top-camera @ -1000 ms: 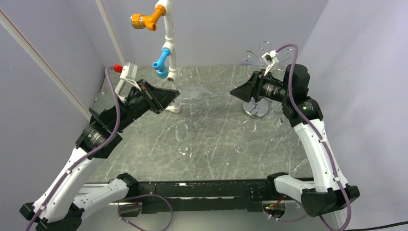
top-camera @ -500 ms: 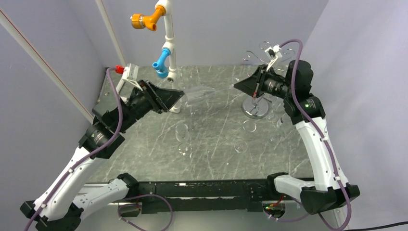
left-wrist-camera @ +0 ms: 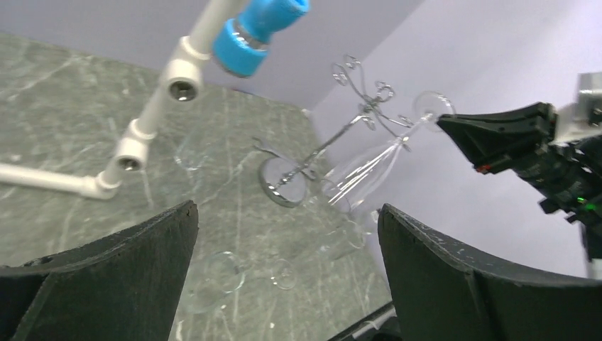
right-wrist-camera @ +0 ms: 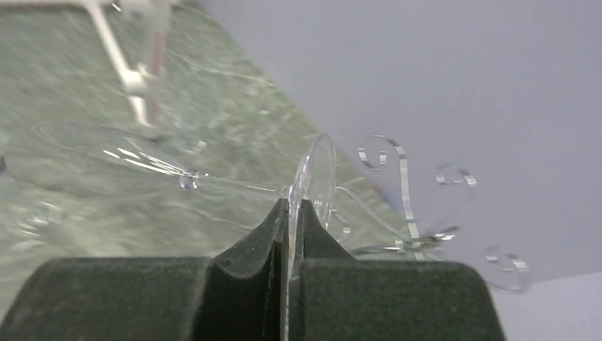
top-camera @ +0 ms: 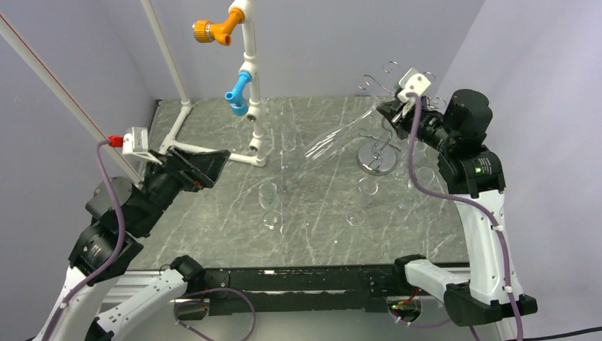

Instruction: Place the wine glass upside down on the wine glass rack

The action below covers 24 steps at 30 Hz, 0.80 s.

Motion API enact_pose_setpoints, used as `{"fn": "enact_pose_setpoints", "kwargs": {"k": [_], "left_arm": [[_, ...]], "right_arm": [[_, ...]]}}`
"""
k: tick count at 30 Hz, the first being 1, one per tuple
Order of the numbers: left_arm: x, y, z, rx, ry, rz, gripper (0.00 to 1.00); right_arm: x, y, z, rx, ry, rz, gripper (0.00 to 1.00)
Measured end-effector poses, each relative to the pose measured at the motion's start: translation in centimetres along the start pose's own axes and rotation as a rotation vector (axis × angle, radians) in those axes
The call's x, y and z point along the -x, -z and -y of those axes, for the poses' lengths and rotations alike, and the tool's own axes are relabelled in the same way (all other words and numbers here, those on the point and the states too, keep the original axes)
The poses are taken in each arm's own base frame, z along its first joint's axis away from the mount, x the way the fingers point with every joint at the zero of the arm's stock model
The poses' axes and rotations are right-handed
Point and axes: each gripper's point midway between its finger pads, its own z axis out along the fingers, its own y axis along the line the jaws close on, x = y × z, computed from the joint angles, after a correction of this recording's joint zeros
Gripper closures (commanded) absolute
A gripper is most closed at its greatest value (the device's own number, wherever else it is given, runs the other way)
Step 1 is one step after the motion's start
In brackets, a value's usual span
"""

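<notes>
The clear wine glass (top-camera: 328, 144) hangs tilted in the air, bowl down-left and foot up-right. My right gripper (top-camera: 388, 111) is shut on the flat foot (right-wrist-camera: 315, 174), pinching its rim between the black pads (right-wrist-camera: 248, 241); the stem and bowl (right-wrist-camera: 85, 160) stretch away to the left. The chrome wine glass rack (top-camera: 377, 158) stands just behind and under the glass, and its curled arms (right-wrist-camera: 401, 177) show to the right of the foot. My left gripper (top-camera: 207, 168) is open and holds nothing, well to the left of the glass (left-wrist-camera: 365, 170).
A white pipe frame (top-camera: 250, 78) with orange and blue fittings stands at the back centre. Other clear glasses stand or lie on the marble table (top-camera: 213, 234): one (top-camera: 268, 196) mid-left, one (top-camera: 355, 215) centre, one (top-camera: 368, 186) near the rack base.
My left gripper opened, let go of the bowl and drew back left and nearer. My right gripper shut on the foot and carried the glass up and right toward the rack.
</notes>
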Motion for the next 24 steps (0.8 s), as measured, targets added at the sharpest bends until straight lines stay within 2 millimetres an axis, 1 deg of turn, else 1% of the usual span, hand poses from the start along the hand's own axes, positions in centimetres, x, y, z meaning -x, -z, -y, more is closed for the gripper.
{"fn": "enact_pose_setpoints", "kwargs": {"k": [2,4,7,8,12,15,17,24], "left_arm": [[0.0,0.6,-0.9,0.040,-0.007,0.007,0.01],[-0.4,0.8,-1.9,0.081,-0.017,-0.005,0.01],[-1.2,0.7,-3.1,0.132,-0.032,-0.035,0.01],[-1.5,0.7,-3.3,0.141,-0.035,-0.043,0.00],[-2.7,0.9,-4.4,0.160,-0.038,-0.066,0.01],[-3.9,1.2,-5.3,0.171,-0.036,-0.083,0.01],[-4.6,1.4,-5.9,0.176,-0.036,-0.094,0.01],[-5.7,1.1,-5.9,0.167,-0.041,-0.137,0.01]], "right_arm": [[-0.3,0.1,0.9,-0.027,0.117,-0.019,1.00],[-0.7,0.0,1.8,-0.044,0.221,-0.043,1.00],[-1.4,-0.2,2.8,-0.064,0.320,-0.076,1.00],[-2.0,-0.3,3.1,-0.073,0.347,-0.096,1.00],[-4.2,-0.4,3.9,-0.094,0.403,-0.169,1.00],[-6.3,-0.2,4.1,-0.105,0.435,-0.233,1.00],[-7.2,0.0,4.4,-0.119,0.456,-0.268,1.00],[-7.7,0.5,6.5,-0.201,0.521,-0.336,1.00]]}}
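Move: The right hand pinches the wine glass by its foot, with the bowl slanting down, back and left. The centre where the hooks of the wine glass rack meet lies about 10 cm ahead, 5 cm right and 5 cm below; a near clear glass stands on the table about level with the hand, 1 cm left and some 31 cm below. From the empty left hand the rack's hook centre is about 20 cm ahead, 42 cm right and 4 cm below. Rightward and forward, then also down, the right hand brings the wine glass in towards the front of the rack, about 7 cm right and 5 cm each forward and down, rolling its left side down by some 35 degrees and turning slightly clockwise. Its fingers keep their pinch on the foot. The free left hand sinks about 8 cm, tipping a little downwards with its fingers staying open. ##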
